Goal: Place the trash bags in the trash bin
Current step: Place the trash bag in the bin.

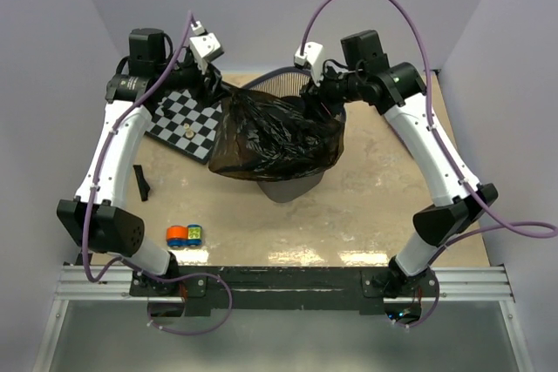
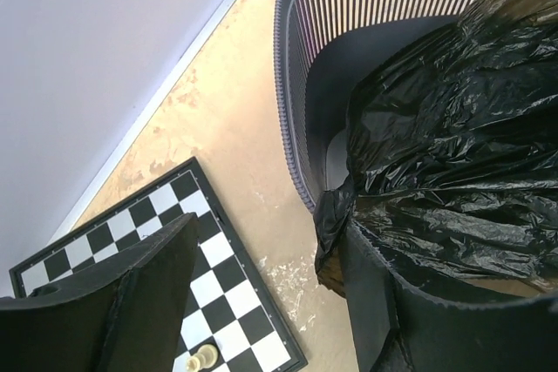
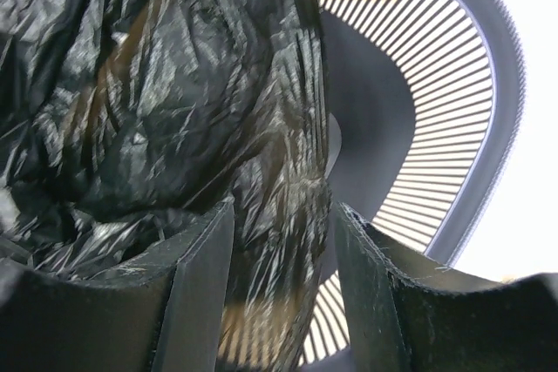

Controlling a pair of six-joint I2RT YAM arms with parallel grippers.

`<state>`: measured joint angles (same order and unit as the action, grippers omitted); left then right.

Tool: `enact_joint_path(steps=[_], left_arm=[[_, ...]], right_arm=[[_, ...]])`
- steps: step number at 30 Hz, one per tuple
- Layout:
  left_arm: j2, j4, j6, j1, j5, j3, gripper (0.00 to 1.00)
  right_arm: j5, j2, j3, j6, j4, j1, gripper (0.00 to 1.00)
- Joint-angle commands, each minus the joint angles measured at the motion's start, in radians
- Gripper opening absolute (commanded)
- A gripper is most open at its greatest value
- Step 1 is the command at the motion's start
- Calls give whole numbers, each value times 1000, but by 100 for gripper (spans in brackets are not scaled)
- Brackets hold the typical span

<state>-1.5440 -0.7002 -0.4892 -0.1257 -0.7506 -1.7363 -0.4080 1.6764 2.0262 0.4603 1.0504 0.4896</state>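
A large glossy black trash bag [image 1: 275, 132] billows over the grey slatted trash bin [image 1: 288, 187] at the table's middle, covering most of its mouth and spilling over the front rim. My left gripper [image 1: 212, 84] stands open at the bin's left side. In the left wrist view a corner of the bag [image 2: 436, 154] touches the tip of the right finger [image 2: 375, 302], and only table and part of the chessboard with its pale piece show between the jaws. My right gripper [image 3: 283, 215] hangs open over the bin [image 3: 453, 128], with a fold of the bag [image 3: 157, 84] between its fingers, lying against the left one. A small folded black bag strip [image 1: 141, 182] lies on the table at left.
A chessboard [image 1: 185, 124] with one pale piece [image 2: 203, 358] lies left of the bin [image 2: 301, 84], under the left arm. Small orange and blue-green objects [image 1: 185, 234] sit near the front left. White walls close in the back and both sides.
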Motion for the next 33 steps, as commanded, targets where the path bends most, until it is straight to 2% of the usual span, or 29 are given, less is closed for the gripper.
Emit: enact_joint_path(steps=[1,6,9,11,15,18,21,29,33], left_arm=[[-13,21,15,21,-64,-25,69],[-31,-31,-15,21,-111,-48,68],[-48,-96,-78,17,-159,-65,64],[-57,-125,-110,18,-179,-69,58],[-83,-188,-161,18,-200,-86,39],[-97,-211,-186,18,-202,-97,16],[-99,-205,-192,20,-185,-95,1],[-61,-98,-161,23,-82,-71,0],[-38,-3,-114,23,-33,-26,0]], right_arm=[[32,-35,0,-3,57,-3,53],[49,-26,-46,-5,65,-3,51],[70,-18,-67,-11,63,-2,47],[87,-14,-78,-14,60,-2,43],[115,-7,-87,0,66,-2,22],[130,-15,-95,21,65,-3,1],[121,-27,-80,29,57,-16,0],[95,-53,28,-17,-53,-170,0],[95,-63,31,-18,-90,-204,0]])
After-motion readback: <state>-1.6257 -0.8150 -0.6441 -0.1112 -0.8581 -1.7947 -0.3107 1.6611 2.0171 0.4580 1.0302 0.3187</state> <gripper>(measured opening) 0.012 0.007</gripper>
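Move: At the left hand's tips hangs the trash bag's near corner, roughly 2 cm back, 2 cm right and 2 cm below; the bin's mouth is some 18 cm right, 3 cm back and 7 cm lower, and the checkered board about 13 cm left, 6 cm ahead and 33 cm down. The bag's right edge lies about 4 cm straight under the right hand, the mouth 5 cm left of that hand, 2 cm ahead and 5 cm below. Sinking about 2.5 cm with a little back and right, the left hand turns some 10 degrees clockwise and shuts its open fingers on the bag's corner, then eases forward with the corner pinched. The right hand dips about 4 cm and slightly right towards the bag edge, closes fully, then swings up, right and forward, away from bag and bin, with nothing seen in its fingers. ##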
